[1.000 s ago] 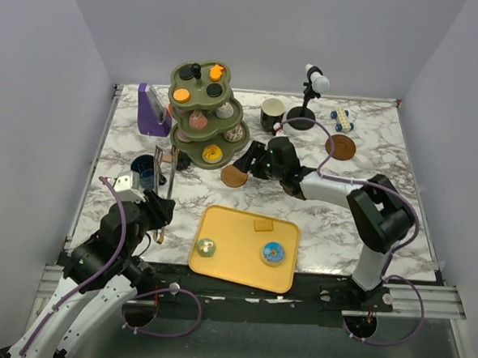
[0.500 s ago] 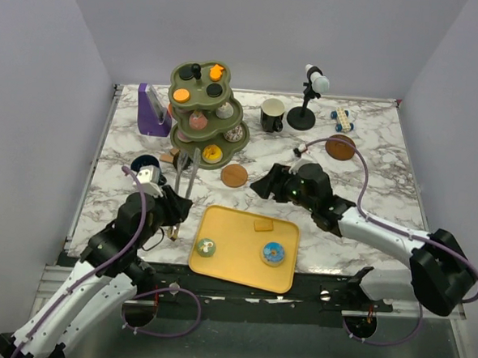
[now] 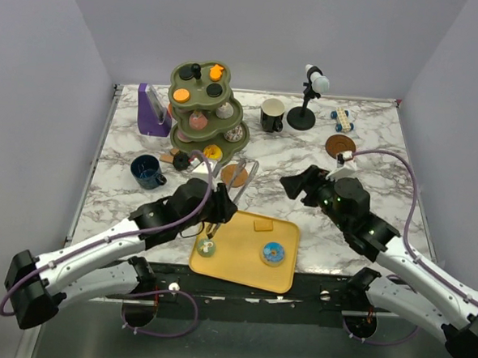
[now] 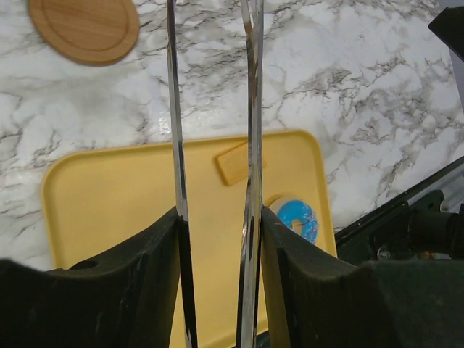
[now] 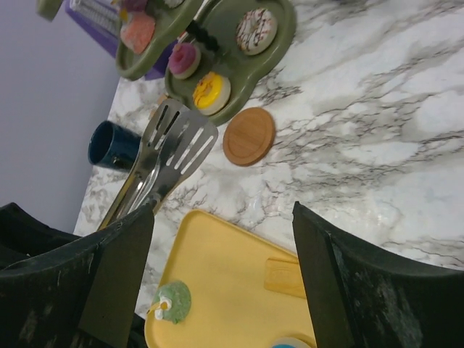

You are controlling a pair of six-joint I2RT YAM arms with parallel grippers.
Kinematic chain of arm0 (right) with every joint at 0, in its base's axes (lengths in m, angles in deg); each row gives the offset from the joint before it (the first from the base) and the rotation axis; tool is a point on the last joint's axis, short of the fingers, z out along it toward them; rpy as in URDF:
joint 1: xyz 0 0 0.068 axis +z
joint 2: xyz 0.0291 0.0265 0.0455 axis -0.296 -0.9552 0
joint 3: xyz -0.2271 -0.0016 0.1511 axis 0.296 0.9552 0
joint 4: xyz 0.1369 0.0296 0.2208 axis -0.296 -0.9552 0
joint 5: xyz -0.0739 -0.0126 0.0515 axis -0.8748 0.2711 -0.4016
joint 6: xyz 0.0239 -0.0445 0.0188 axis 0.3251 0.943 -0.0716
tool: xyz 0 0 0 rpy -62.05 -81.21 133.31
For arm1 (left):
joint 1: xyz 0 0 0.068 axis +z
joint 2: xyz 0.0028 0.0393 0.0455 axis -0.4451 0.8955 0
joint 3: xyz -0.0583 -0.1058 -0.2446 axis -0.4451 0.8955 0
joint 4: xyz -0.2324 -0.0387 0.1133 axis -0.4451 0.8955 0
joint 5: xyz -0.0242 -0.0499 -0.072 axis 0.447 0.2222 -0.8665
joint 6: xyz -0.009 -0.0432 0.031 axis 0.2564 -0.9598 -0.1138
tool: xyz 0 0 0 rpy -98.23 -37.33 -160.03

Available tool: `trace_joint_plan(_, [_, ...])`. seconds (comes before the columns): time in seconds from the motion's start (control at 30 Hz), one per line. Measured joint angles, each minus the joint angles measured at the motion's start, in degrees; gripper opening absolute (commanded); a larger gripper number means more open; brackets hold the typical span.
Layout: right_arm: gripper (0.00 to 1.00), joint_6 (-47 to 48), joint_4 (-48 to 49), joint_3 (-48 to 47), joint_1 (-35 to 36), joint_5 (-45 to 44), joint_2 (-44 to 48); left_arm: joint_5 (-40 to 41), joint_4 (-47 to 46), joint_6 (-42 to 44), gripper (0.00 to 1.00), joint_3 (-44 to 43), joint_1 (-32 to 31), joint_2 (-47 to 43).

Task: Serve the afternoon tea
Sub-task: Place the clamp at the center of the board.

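Observation:
My left gripper (image 3: 221,204) (image 4: 217,214) is shut on a pair of metal tongs (image 3: 241,175) (image 4: 250,130), held over the back left of the yellow tray (image 3: 237,268) (image 4: 109,196). On the tray lie a green cupcake (image 3: 207,248) (image 5: 172,302), a blue doughnut (image 3: 273,252) (image 4: 297,219) and a biscuit (image 3: 262,225) (image 4: 241,163). My right gripper (image 3: 291,185) (image 5: 221,210) stands open and empty, right of a brown coaster (image 3: 233,177) (image 5: 249,135). The olive three-tier stand (image 3: 179,78) (image 5: 283,29) holds several treats. The dark-blue mug (image 3: 146,172) stands at the left, the black cream-lined mug (image 3: 271,114) at the back.
A second coaster (image 3: 339,144) lies at the right. A purple wedge holder (image 3: 152,109) stands left of the stand, and a black stand with a white ball top (image 3: 309,94) and a small blue-and-white toy (image 3: 341,115) at the back right.
My left arm swung right with the tongs, from the table's left side to the tray. My right gripper drew back from the coaster by the stand and opened wider.

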Motion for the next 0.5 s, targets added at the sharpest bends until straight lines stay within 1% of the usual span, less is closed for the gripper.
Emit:
trace_joint_plan(0.07, [0.87,-0.22,-2.97,0.00,0.00,-3.37,3.26,0.76,-1.75,0.07,0.51,-2.97,-2.03,5.20])
trace_joint_plan(0.1, [0.87,-0.26,-4.20,0.00,0.00,-4.96,4.76,0.94,-2.10,0.09,0.51,-3.82,-2.51,6.56])
trace_joint_plan(0.23, [0.89,-0.61,-7.96,-0.07,0.00,-10.34,9.03,2.14,-5.81,-1.25,0.51,-9.27,-3.80,17.79])
trace_joint_plan(0.27, [0.89,-0.63,-8.98,-0.24,0.00,-11.37,9.33,2.36,-6.29,-1.75,0.51,-9.97,-3.89,19.47])
trace_joint_plan(0.37, [0.89,-0.63,-11.85,-1.51,0.00,-13.51,9.05,3.23,-7.23,-4.26,0.51,-14.82,-3.98,29.40])
trace_joint_plan(0.47, [0.89,-0.68,-14.12,-2.51,0.00,-14.29,8.55,3.72,-6.10,-6.47,0.50,-22.49,-4.04,39.58])
trace_joint_plan(0.5, [0.89,-0.68,-14.73,-2.71,0.00,-14.47,8.72,3.72,-6.10,-6.47,0.50,-22.49,-4.04,39.58])
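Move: Ahead and to the right of the left hand, which already holds the clamp, lies the bare middle of the marble board, about 11 cm farther out, 14 cm right and 17 cm down. The wooden coaster is some 14 cm ahead and 2 cm right of this hand; the yellow biscuit is level with it, 11 cm right; the blue donut is about 8 cm back and 14 cm right. From the empty right hand the middle spot lies roughly 5 cm ahead, 3 cm left and 21 cm below. Carrying the clamp in an unchanged grip, the left hand sweeps about 11 cm right and some 6 cm forward, over the tray's far part towards the board's middle; after a level start it sinks about 4 cm, its fingers tipping down slightly. The open, empty right hand backs off about 6 cm to the right, away from the middle, turning some 15 degrees clockwise and easing to a near stop. ##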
